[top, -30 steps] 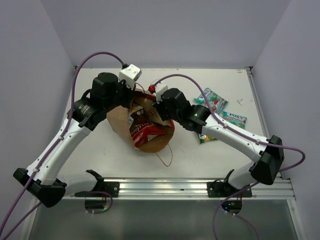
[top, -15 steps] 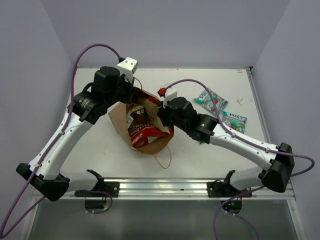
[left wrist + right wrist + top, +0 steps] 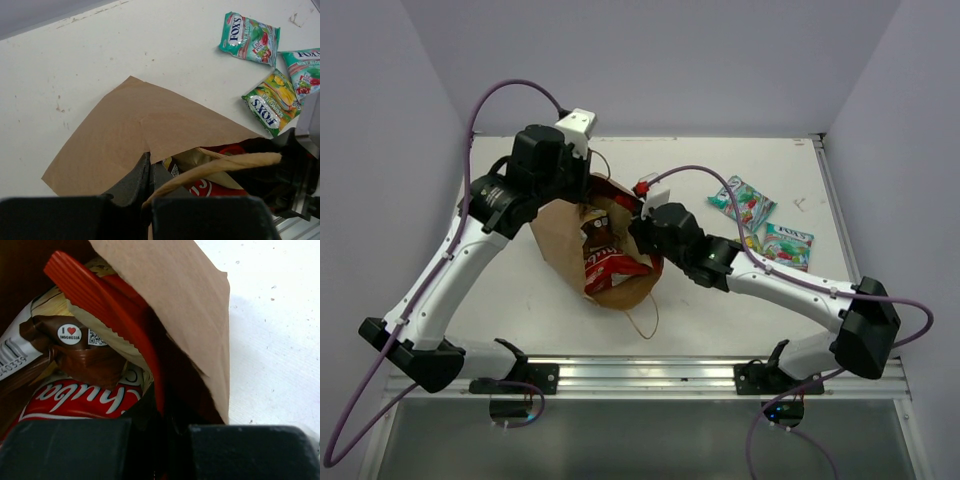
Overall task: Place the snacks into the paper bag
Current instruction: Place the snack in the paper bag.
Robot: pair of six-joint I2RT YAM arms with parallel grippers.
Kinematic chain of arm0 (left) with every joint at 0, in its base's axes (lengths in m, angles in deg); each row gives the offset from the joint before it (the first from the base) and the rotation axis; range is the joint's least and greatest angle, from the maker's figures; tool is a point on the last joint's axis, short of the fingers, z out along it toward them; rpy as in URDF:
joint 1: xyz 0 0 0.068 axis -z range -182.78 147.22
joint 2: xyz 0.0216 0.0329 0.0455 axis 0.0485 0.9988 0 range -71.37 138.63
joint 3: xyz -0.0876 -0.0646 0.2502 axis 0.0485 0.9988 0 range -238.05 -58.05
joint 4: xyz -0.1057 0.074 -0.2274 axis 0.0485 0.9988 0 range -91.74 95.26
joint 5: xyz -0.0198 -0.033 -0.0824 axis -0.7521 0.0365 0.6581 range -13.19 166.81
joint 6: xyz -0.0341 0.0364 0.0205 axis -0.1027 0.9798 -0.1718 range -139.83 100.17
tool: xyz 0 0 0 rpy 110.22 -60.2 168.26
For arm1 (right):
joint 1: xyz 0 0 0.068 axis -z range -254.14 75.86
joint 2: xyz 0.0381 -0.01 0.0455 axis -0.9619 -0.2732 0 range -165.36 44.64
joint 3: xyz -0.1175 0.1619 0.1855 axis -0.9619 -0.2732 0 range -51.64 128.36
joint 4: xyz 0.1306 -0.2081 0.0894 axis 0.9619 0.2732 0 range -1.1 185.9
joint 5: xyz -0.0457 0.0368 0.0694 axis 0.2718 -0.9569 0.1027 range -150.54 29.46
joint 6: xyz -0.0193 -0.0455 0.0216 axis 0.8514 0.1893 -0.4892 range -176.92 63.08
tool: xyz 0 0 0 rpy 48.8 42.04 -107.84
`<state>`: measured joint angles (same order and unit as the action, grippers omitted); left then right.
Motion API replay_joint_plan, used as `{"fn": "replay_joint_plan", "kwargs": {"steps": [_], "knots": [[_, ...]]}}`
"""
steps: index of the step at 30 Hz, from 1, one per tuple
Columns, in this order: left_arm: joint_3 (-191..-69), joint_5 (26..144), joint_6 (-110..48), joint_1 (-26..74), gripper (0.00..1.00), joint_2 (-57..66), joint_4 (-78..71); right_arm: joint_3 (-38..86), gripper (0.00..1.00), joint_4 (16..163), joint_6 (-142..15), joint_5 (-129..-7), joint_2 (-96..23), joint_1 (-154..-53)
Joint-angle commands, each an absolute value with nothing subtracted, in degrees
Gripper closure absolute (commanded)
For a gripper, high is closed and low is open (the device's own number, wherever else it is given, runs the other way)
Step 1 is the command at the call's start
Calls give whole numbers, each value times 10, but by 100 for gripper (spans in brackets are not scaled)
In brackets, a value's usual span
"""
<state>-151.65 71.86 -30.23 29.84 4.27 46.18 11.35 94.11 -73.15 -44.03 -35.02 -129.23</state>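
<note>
The brown paper bag (image 3: 560,235) is held up at a tilt with its mouth up and toward the front right. My left gripper (image 3: 583,190) is shut on the bag's upper rim (image 3: 142,145), and a twisted handle (image 3: 225,165) crosses in front of it. My right gripper (image 3: 640,237) is inside the mouth, shut on the edge of a red-orange packet (image 3: 100,295). Under it lie a white-brown chips packet (image 3: 85,350) and a red-white packet (image 3: 75,400). Three candy packets rest on the table outside: a teal one (image 3: 742,200), another teal one (image 3: 787,243) and a green one (image 3: 272,102).
The bag's other handle loop (image 3: 645,315) trails on the table toward the near edge. A metal rail (image 3: 650,375) runs along the front. Walls close in the left, right and back. The right forearm (image 3: 790,280) passes just in front of the loose candy packets.
My right gripper has pushed a little further into the bag's mouth with the red-orange packet. My left gripper still holds the rim and has risen slightly.
</note>
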Motion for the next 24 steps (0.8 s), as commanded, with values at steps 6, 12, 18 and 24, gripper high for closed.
{"fn": "replay_joint_plan", "kwargs": {"steps": [6,12,18,24], "knots": [[-1557,749,-342,299,100,35,404,102,93,836,-728,-413,-389,-1296],[-1568,720,-347,299,100,32,410,81,100,834,-734,-402,-404,-1296],[-1568,758,-358,299,100,41,408,77,100,785,-737,-378,-458,-1296],[-1556,736,-356,299,100,38,412,125,100,776,-711,-393,-499,-1296]]}}
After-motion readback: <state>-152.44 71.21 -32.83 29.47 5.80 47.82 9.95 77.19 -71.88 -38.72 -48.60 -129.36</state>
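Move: My right hand already pinches the edge of the red snack bag at the paper bag's mouth. The paper bag's middle lies about 11 cm to its left, 2 cm ahead and 10 cm below. Inside, the Chuba bag is some 6 cm left and 3 cm back, the brown snack bag some 9 cm left and 4 cm ahead, both roughly 8 cm lower. From my left hand, shut on the paper rim, the paper bag's middle is 2 cm back, 1 cm left and 20 cm down. With my right fingers still shut on the red snack bag, I push it down into the mouth of the paper bag, going forward and to the left as I sink, about 5 cm down and 4 cm forward, slowly at first and faster at the end. The wrist hardly turns. My left hand stays where it is, keeping its pinch on the rim and handle so the mouth stays open. ##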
